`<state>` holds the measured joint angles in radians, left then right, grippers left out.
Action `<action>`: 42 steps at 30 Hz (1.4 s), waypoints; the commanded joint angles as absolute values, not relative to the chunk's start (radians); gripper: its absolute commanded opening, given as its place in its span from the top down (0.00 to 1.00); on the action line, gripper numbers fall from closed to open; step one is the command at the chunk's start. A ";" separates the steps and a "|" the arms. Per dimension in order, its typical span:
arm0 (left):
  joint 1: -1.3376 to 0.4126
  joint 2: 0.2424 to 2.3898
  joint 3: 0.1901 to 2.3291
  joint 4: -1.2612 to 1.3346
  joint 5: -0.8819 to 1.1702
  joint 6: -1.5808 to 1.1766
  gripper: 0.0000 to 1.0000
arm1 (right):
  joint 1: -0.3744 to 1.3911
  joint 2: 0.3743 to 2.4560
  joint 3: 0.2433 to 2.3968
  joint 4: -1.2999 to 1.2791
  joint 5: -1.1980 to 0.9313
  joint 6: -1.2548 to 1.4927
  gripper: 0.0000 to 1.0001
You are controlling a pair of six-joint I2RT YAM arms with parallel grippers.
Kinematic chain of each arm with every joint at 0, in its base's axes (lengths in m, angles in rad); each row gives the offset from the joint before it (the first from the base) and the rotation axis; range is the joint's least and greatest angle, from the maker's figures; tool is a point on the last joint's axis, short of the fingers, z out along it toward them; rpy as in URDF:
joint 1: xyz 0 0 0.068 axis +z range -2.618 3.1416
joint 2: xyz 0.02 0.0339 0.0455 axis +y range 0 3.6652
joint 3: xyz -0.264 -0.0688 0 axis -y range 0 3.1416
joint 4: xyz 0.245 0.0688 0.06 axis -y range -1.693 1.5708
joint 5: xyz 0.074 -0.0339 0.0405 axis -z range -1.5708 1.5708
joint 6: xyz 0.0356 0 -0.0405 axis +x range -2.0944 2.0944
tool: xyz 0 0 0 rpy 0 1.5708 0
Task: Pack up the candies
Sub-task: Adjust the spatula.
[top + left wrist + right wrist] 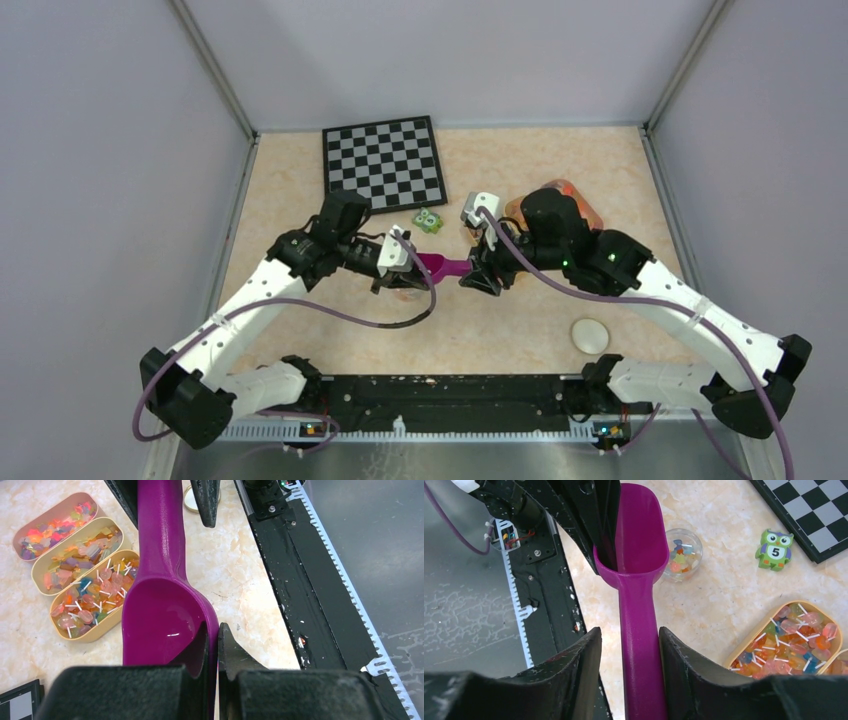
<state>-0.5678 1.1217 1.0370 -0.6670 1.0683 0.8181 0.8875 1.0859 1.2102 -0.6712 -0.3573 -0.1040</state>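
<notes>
The magenta scoop [447, 267] hangs between both arms above the table, and its bowl [165, 620] is empty. My left gripper [213, 630] is shut on the bowl's rim, one finger inside and one outside. My right gripper [630, 630] stands open around the scoop's handle [639, 645]; its right finger is against the handle, with a gap on the left. The candies [92, 597] fill three oblong tan trays [95, 635]. More candies lie in a small clear jar [681, 555] below the scoop's bowl.
A green owl block [775, 549] sits near the checkerboard [383, 162]. A white round lid [590, 334] lies at the front right. The trays [575, 195] are mostly hidden behind the right arm. The black base rail [450, 392] runs along the near edge.
</notes>
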 commanded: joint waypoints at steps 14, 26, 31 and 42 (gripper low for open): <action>-0.564 1.067 0.978 -0.604 1.186 0.926 1.00 | 0.861 1.065 1.169 -0.615 -0.371 -0.133 0.58; -0.563 1.059 0.960 -0.601 1.210 0.947 1.00 | 0.856 1.075 1.162 -0.600 -0.424 -0.136 0.74; -0.564 1.061 0.959 -0.558 1.190 0.916 0.99 | 0.856 1.072 1.146 -0.577 -0.435 -0.148 1.00; -0.563 0.995 0.816 0.002 0.884 0.337 0.01 | 0.522 1.072 1.238 -0.658 -0.406 -0.245 1.00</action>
<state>-0.5606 1.0023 0.8330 -0.2489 0.9718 0.5995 0.6350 1.0801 1.1526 -0.6483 -0.4633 -0.1841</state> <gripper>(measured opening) 0.987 0.252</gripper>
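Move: The spatula's handle already lies loosely between the right fingers, its middle some 4 cm left of that hand and 1 cm ahead. The left hand already grips its bowl rim; from there the spatula's middle is about 5 cm right and 2 cm ahead. On the table, over 20 cm below the right hand, stand the candy jar 11 cm ahead and 13 left, the lollipop box 19 ahead and 5 right, and the owl 25 ahead and 9 left. The right fingers close from a loose straddle until they pinch the spatula's handle from both sides, the hand sinking 1.5 cm, while the left keeps hold of the bowl rim and eases down about a centimetre. Then the left fingers spring wide open and let go; the right carries the spatula about 5 cm forward and 4 cm right towards the lollipop box, and the left drifts some 3 cm forward, turning about 10 degrees counter-clockwise. ##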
